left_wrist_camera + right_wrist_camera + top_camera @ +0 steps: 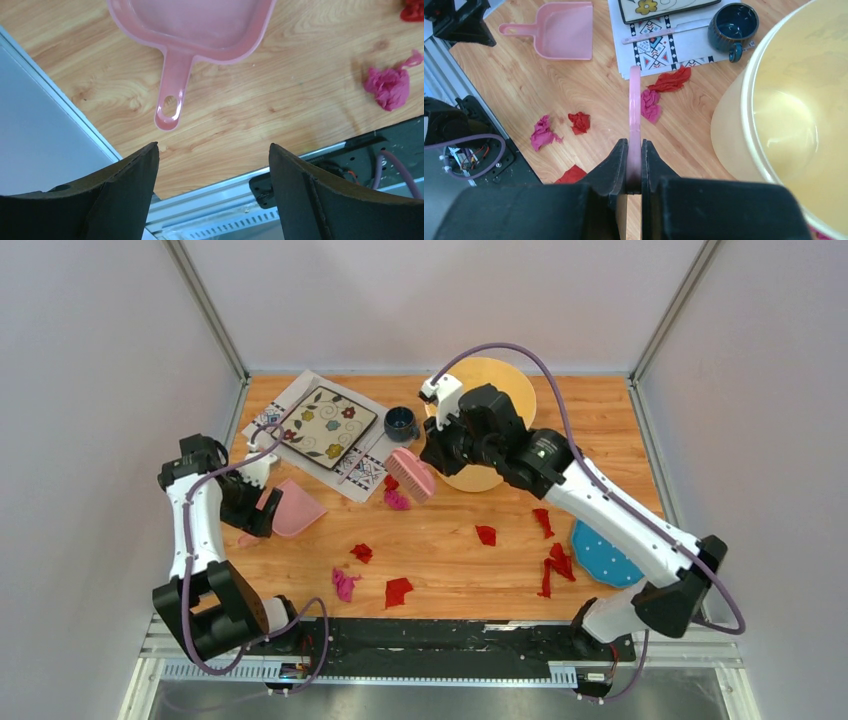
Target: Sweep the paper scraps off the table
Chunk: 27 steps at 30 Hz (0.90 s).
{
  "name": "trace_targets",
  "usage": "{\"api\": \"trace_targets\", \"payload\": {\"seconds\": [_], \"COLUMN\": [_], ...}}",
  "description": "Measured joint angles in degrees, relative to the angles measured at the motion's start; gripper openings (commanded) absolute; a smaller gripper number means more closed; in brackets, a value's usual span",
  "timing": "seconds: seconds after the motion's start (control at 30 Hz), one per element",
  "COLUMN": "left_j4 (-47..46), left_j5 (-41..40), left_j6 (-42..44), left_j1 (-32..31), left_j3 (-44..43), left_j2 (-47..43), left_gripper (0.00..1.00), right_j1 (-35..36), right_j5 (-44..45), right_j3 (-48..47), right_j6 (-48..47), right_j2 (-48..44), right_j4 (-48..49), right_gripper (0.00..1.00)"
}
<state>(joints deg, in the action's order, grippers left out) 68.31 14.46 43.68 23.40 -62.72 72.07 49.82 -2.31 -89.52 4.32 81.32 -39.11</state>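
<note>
Red and magenta paper scraps lie scattered over the table (600,420): a magenta one (345,584), red ones (398,591) (486,535) (558,562), and a pair (650,105) just below the placemat. My right gripper (634,145) is shut on the handle of a pink brush (410,472), held over that pair. A pink dustpan (295,508) lies flat at the left, handle (172,95) pointing at my left gripper (214,150). That gripper stands open, just clear of the handle's end, holding nothing.
A white patterned placemat (365,475) with a flowered tile (328,423) lies at the back left, a dark blue cup (401,423) beside it. A large yellow bin (789,115) stands right of the brush. A blue dotted plate (603,555) lies near the right arm.
</note>
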Motion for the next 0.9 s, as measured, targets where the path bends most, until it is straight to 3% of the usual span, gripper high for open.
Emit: {"api": "trace_targets", "payload": {"seconds": [0.2,0.37,0.47,0.63,0.9], "left_j4": [-2.2,-7.1,-10.4,-13.2,-10.6], "left_j5": [-0.2,-0.8,-1.4,-0.4,2.6], "left_j6": [7.5,10.4,12.3,16.3,25.6], "left_j1": [1.7,1.8,2.2,5.0,10.1], "left_j3": [7.1,13.8,14.4,12.7,5.6], "left_j2": [-2.3,-3.6,-3.5,-1.6,10.8], "left_gripper": [0.88,0.85,0.85,0.86,0.85], "right_j1": [-4.9,-10.0,-10.8,-4.3,3.0], "right_j5": [-9.7,-18.3,-18.0,-13.2,-6.5], "right_j3": [-13.0,-13.4,-13.4,-13.2,-12.9], "right_j6": [-0.3,4.9,6.8,9.1,13.1], "right_j2": [11.7,14.9,15.5,15.5,15.5], "right_j4": [-0.5,3.4,3.6,5.5,4.6], "right_gripper": [0.0,0.0,0.0,0.0,0.0]}}
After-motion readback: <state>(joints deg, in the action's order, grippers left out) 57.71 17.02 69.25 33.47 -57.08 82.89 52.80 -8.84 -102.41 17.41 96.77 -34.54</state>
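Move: The left hand is empty. The dustpan's handle lies about 3 cm ahead of it, 3 cm to its left and 12 cm below; the dustpan's pan is some 9 cm ahead and 6 cm to the right, the small red scrap 20 cm to the right and level. From the right hand, which holds the brush about 30 cm up, the pan lies roughly 30 cm left and 4 cm ahead, the small red scrap 16 cm left and 6 cm back, the far pink scrap 9 cm left and 7 cm ahead. With its fingers staying wide open, the left hand sinks about 6 cm towards the dustpan's handle, first easing back, then coming forward again and left, and turns some 15 degrees clockwise until its fingers straddle the handle's end from above, not yet gripping it. The right hand keeps its pinch on the brush handle and carries the brush high above the table about 9 cm left towards the dustpan's side, swinging some 7 cm forward on the way and coming back as far, its wrist tilting slightly. ##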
